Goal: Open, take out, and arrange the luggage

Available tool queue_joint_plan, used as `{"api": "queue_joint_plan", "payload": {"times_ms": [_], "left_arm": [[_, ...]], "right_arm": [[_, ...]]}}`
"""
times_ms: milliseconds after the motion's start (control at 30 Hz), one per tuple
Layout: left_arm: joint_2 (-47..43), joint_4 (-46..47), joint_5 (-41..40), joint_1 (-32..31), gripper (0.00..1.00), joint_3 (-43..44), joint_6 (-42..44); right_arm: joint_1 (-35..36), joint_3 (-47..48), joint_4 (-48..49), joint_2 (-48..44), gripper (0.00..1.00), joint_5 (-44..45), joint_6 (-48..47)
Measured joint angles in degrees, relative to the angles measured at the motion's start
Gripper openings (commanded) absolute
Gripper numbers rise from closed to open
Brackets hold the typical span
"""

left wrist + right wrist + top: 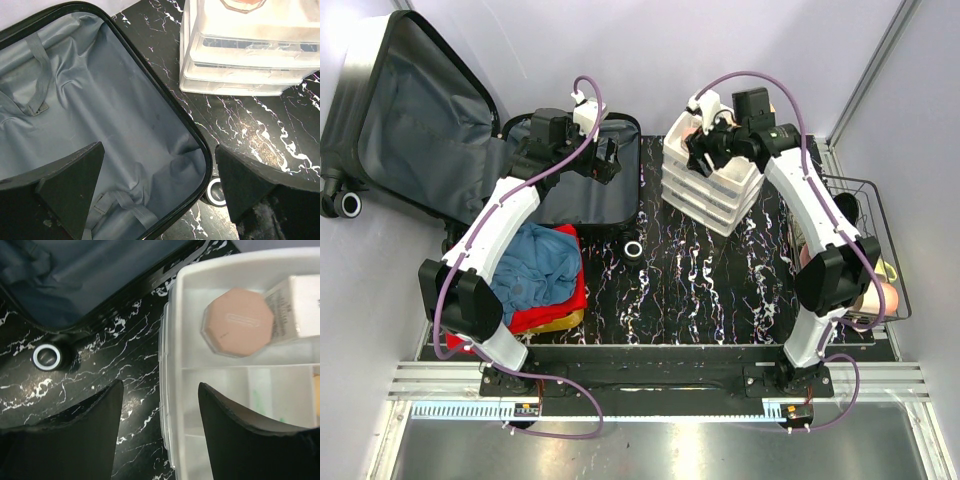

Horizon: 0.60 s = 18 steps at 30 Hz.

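The luggage [585, 190] lies open at the table's back left, its lid [420, 110] leaning against the wall. Its grey lining [100, 110] holds only flat straps. My left gripper [607, 160] hovers open over the luggage's right rim [192, 132], with one finger [75, 192] above the lining and the other [245, 187] above the table. My right gripper [704, 152] is open above the left wall of the white organizer [172, 340]. Nothing sits between its fingers [90, 435]. A pink octagonal compact [237, 322] and a white box [297, 305] lie in the top tray.
The organizer [710, 190] is a stack of trays at the back centre. Blue and red clothes [545, 270] are piled on a yellow bin at the left. A wire basket [868, 200] with items stands at the right edge. A luggage wheel [633, 249] rests on the black marbled table.
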Motion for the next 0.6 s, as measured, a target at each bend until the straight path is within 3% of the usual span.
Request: {"api": "queue_joint_plan", "payload": {"times_ms": [233, 400, 600], "left_arm": [[-0.2, -0.24, 0.0, 0.0, 0.99, 0.0, 0.2], [-0.22, -0.48, 0.0, 0.0, 0.99, 0.0, 0.31], [-0.22, -0.57, 0.0, 0.0, 0.99, 0.0, 0.33]], "right_arm": [[1.62, -1.27, -1.22, 0.42, 0.65, 3.72, -3.15], [1.86, -1.4, -1.2, 2.05, 0.51, 5.6, -5.05], [1.92, -2.25, -1.33, 3.96, 0.43, 8.68, -6.97]]}}
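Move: The near rim of the white drawer box is almost straight under the right hand, some 7 cm down and about 1 cm ahead and 1 cm to its right. In the box's top tray the peach compact lies about 6 cm ahead, 1 cm left and 9 cm below the hand, with the white carton about 10 cm straight ahead and 9 cm below it. From the left hand, that rim is some 20 cm to the right, level fore and aft, about 6 cm down. Down onto the drawer box's near wall goes the right hand, sinking about 5.5 cm while edging only slightly forward and rolling its left side down some 10 degrees. On the way the fingers narrow by about a third but stay open, bringing one tip to the outside of the rim and the other to the tray side; no pinch yet. ##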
